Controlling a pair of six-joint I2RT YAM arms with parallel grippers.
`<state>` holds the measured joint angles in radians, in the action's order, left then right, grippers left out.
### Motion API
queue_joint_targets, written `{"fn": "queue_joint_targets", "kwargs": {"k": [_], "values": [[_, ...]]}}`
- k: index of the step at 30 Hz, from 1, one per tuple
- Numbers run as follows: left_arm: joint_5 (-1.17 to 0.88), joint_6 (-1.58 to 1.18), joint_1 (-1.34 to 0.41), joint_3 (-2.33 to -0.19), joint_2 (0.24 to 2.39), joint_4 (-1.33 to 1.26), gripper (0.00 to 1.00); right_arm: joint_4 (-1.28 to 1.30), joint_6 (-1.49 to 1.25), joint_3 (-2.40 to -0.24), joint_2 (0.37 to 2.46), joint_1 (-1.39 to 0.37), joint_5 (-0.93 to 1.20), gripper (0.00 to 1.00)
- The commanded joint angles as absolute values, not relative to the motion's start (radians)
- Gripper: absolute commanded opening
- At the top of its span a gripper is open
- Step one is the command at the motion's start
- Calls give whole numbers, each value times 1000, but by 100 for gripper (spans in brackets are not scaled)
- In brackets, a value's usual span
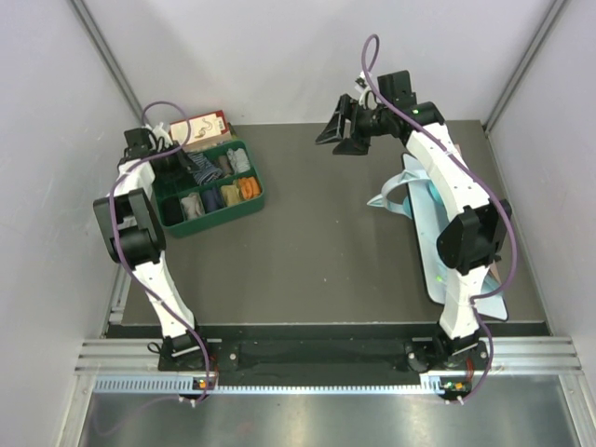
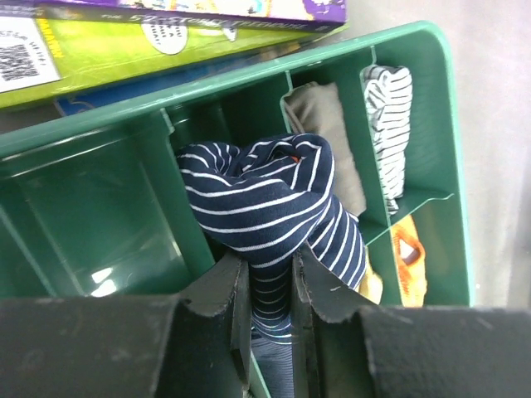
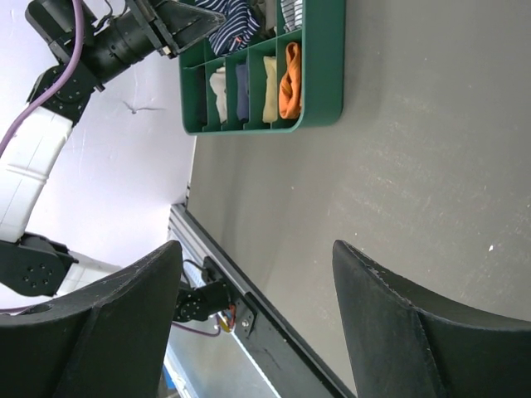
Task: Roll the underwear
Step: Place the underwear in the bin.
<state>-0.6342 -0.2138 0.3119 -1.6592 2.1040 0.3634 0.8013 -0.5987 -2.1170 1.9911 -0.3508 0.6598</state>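
Observation:
A rolled dark blue underwear with thin white stripes (image 2: 265, 199) sits in a compartment of the green tray (image 2: 91, 133). A bit of orange shows at its top. My left gripper (image 2: 270, 286) is shut on it, its fingers pinching the cloth over the tray. From above, the left gripper (image 1: 177, 160) is over the tray's back left and the striped roll (image 1: 202, 168) shows beside it. The roll also shows in the right wrist view (image 3: 236, 21). My right gripper (image 1: 340, 130) is open and empty, held above the table's far middle. A black cloth is in view in the tray's front left compartment.
The tray (image 1: 256, 200) holds several other rolled cloths: beige (image 2: 328, 124), white striped (image 2: 390, 116), orange (image 2: 406, 253). Books (image 2: 166, 33) lie behind the tray. A pale blue and white object (image 1: 419, 200) lies under the right arm at the table's right.

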Motion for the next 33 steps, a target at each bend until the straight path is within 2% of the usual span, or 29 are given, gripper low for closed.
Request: {"fn": "queue_joint_targets", "kwargs": {"k": [1,11,24,33], "values": [[-545,-129,321,-1698,2134,448,0,792,-606,-2172,2002,-351,658,71],[-456,-138,293,-1775,2197,548,0,785,-606,-2172,2010,-351,652,70],[-105,-157,170,-1931,2296,738,0,822,-554,-2164,1991,-351,629,70],[-41,-218,160,-1934,2352,770,0,839,-523,-2158,1980,-351,627,70]]}}
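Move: The left hand already holds the rolled navy striped underwear just above the bin. Its empty far-row slot is centred about 3 cm ahead, 3 cm to the right and 8 cm below. The brown roll sits one slot farther right, about 9 cm right and 4 cm ahead; the blue roll is about 7 cm back and 5 cm right. The box stack lies about 12 cm straight ahead. From the right hand, the slot is roughly 13 cm ahead, 43 cm left and 26 cm below. Keeping the underwear pinched, the left hand lowers it between the dividers into the open slot beside the brown roll, sinking about 5 cm and easing slightly forward after a tiny leftward shift and return. Most of the way down the wrist tilts some 25 degrees, so the fingers, first slanting off to the right, end up pointing steeply down and forward; they stay shut on the cloth. ##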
